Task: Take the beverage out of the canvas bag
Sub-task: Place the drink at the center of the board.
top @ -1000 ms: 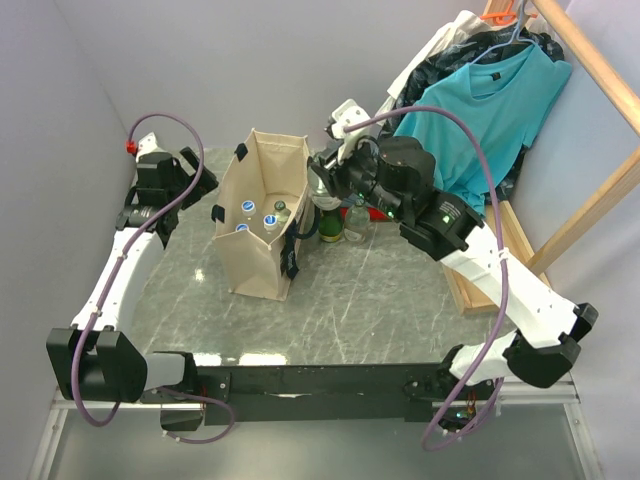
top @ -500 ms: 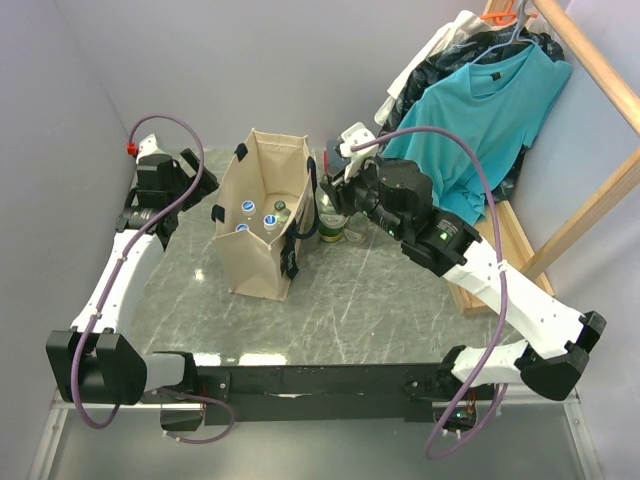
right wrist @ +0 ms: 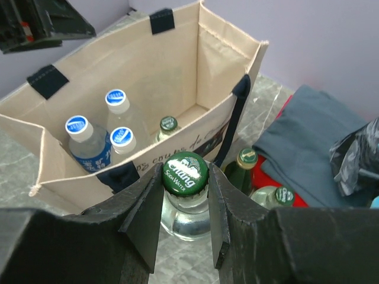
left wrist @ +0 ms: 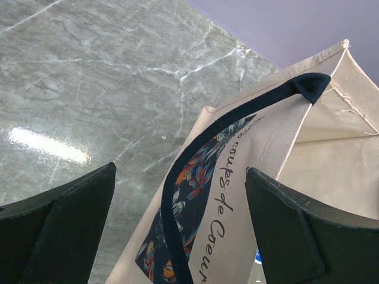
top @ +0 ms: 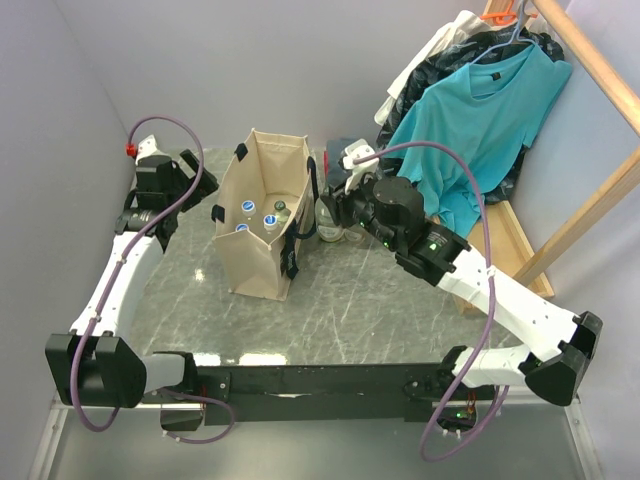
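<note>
The beige canvas bag point(top: 262, 215) stands open left of the table's middle, and its black handle point(left wrist: 177, 195) shows in the left wrist view. Inside it are three blue-capped water bottles point(right wrist: 77, 125) and a green-capped one point(right wrist: 169, 123). My right gripper point(right wrist: 185, 177) is shut on the neck of a clear soda-water bottle with a green cap point(right wrist: 185, 168), just outside the bag's right wall point(right wrist: 177, 145). I cannot tell whether that bottle touches the table. In the top view my right gripper point(top: 333, 205) sits beside the bag. My left gripper point(left wrist: 180, 177) is open, its jaws empty, left of the bag.
Two more bottles point(right wrist: 247, 156) point(right wrist: 283, 195) stand right of the held one, against a grey cloth point(right wrist: 308, 127) and something red point(right wrist: 269, 171). A teal shirt point(top: 490, 100) hangs on a wooden rack point(top: 590, 200) at the back right.
My right arm has come down with the green-capped bottle, which is now low beside the bag near the other bottles. The left arm has not moved.
</note>
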Controlling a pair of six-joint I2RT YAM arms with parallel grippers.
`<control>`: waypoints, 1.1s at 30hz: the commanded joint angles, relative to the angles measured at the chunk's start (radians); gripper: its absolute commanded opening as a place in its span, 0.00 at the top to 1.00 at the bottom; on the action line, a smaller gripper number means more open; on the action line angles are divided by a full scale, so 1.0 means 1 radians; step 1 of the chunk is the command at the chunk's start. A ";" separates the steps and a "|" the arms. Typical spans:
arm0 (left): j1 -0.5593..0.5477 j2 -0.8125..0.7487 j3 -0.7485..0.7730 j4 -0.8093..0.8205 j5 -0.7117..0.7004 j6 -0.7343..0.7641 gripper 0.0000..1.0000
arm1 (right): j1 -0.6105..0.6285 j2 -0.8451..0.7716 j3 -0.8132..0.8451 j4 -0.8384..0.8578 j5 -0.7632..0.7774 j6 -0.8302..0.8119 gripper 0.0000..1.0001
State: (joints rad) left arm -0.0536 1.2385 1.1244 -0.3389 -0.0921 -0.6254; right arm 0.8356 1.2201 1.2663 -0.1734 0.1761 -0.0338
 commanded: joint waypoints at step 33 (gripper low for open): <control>0.003 -0.013 -0.012 0.021 -0.018 -0.013 0.04 | -0.110 -0.001 -0.327 0.565 -0.029 0.115 1.00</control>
State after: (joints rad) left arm -0.0536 1.2331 1.1145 -0.3401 -0.0963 -0.6258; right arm 0.7319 1.2343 0.9218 0.1390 0.1616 0.0704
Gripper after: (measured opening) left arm 0.966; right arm 0.394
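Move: The bottle already hangs by its green cap in the right hand. The board spot it is taken to lies some 37 cm below, 3 cm ahead and 2 cm right. The standing green bottle is about 10 cm ahead and 3 cm right, the other clear bottle 9 cm ahead and 8 cm right, and the canvas bag 7 cm ahead and 14 cm left. From the left hand, that spot is roughly 27 cm right, 8 cm back and 27 cm below. Still pinching the clear bottle by its cap, the right hand lowers it about 10 cm, down beside the canvas bag towards the board. The first half is almost straight down; then the hand also eases some 3 cm forward and a little right, towards the two bottles already standing there, with the wrist tipping slightly down and turning slightly clockwise. The grip is kept. ##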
